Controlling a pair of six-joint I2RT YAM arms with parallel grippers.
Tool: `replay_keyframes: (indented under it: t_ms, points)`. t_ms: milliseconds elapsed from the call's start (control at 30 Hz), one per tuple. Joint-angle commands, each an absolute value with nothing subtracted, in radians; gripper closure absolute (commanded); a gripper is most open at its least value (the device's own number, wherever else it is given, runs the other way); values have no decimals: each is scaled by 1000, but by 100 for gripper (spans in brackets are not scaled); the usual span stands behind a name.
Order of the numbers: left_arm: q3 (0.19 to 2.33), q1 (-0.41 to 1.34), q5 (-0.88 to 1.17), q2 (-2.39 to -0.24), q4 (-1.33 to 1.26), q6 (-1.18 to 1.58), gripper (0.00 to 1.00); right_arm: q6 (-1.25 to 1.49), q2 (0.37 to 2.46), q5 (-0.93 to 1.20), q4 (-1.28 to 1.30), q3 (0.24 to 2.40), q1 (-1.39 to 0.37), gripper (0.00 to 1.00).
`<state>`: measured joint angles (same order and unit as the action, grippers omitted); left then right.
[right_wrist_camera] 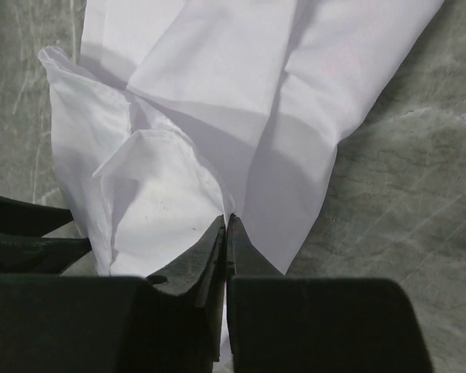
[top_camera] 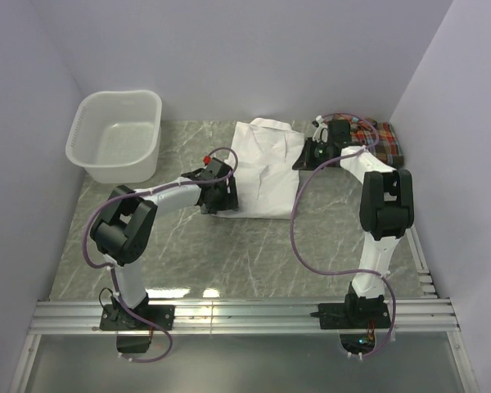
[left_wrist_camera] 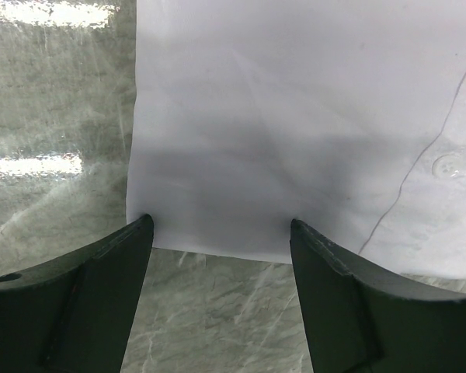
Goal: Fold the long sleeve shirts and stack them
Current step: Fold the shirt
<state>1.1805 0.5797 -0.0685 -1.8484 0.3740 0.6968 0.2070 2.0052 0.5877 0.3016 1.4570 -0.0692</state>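
The white long sleeve shirt [top_camera: 266,168] lies spread on the marble table, collar at the far end. My left gripper [top_camera: 227,196] sits low at its near left corner. In the left wrist view the left gripper [left_wrist_camera: 219,225] is open, its fingertips straddling the hem of the white shirt [left_wrist_camera: 295,116] with nothing held. My right gripper [top_camera: 304,159] is at the shirt's right edge. Seen from the right wrist, the right gripper [right_wrist_camera: 227,221] is shut on a fold of the white shirt [right_wrist_camera: 217,70]. The plaid shirt [top_camera: 386,141] lies folded at the back right, partly behind the right wrist.
A white plastic basket [top_camera: 114,135] stands at the back left, with nothing showing inside. Walls close in the left, back and right sides. An aluminium rail [top_camera: 245,315] with both arm bases runs along the near edge.
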Motion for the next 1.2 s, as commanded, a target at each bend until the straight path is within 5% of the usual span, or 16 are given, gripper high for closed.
replay_keyframes:
  t_ms: [0,133,233,367,800,1167]
  points:
    - [1167,584,-67,-1904,414,706,22,187,2040,574,325,1531,-67,95]
    - [1175,583,-72,-1898,417,710,22,196,2088,551,345,1566,-67,89]
    - [1186,583,-68,-1879,431,718,21,212,2092,496,371,1583,-67,60]
    - [1215,591,-61,-1821,459,738,19,239,1996,402,394,1559,-67,41]
    - [1397,592,-40,-1689,543,755,23,673,1497,572,89,1097,-222,37]
    - [1355,568,-3,-1865,405,788,26,879,1646,653,-363,803,-310,37]
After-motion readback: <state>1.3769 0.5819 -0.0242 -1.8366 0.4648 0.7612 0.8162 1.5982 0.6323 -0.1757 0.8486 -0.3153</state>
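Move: My right hand pinches the shirt's right edge, to be laid down about 1 cm ahead and 5 cm below. The shirt's near right corner is roughly 17 cm back, 3 cm left; its far end is 13 cm ahead, 9 cm left. The folded plaid shirt sits about 17 cm right, 6 cm ahead. My left hand is on the white shirt, its near left corner some 4 cm left and 1 cm back. My right hand eases slightly forward and down about 3 cm, opens to let go of the shirt's edge, then lifts and arcs back and left over the shirt, dropping towards its near edge, open, left side rolled up some 20 degrees. My left hand first stays open on the cloth, then lifts off about 11 cm, drifts forward and right, and starts back down. ##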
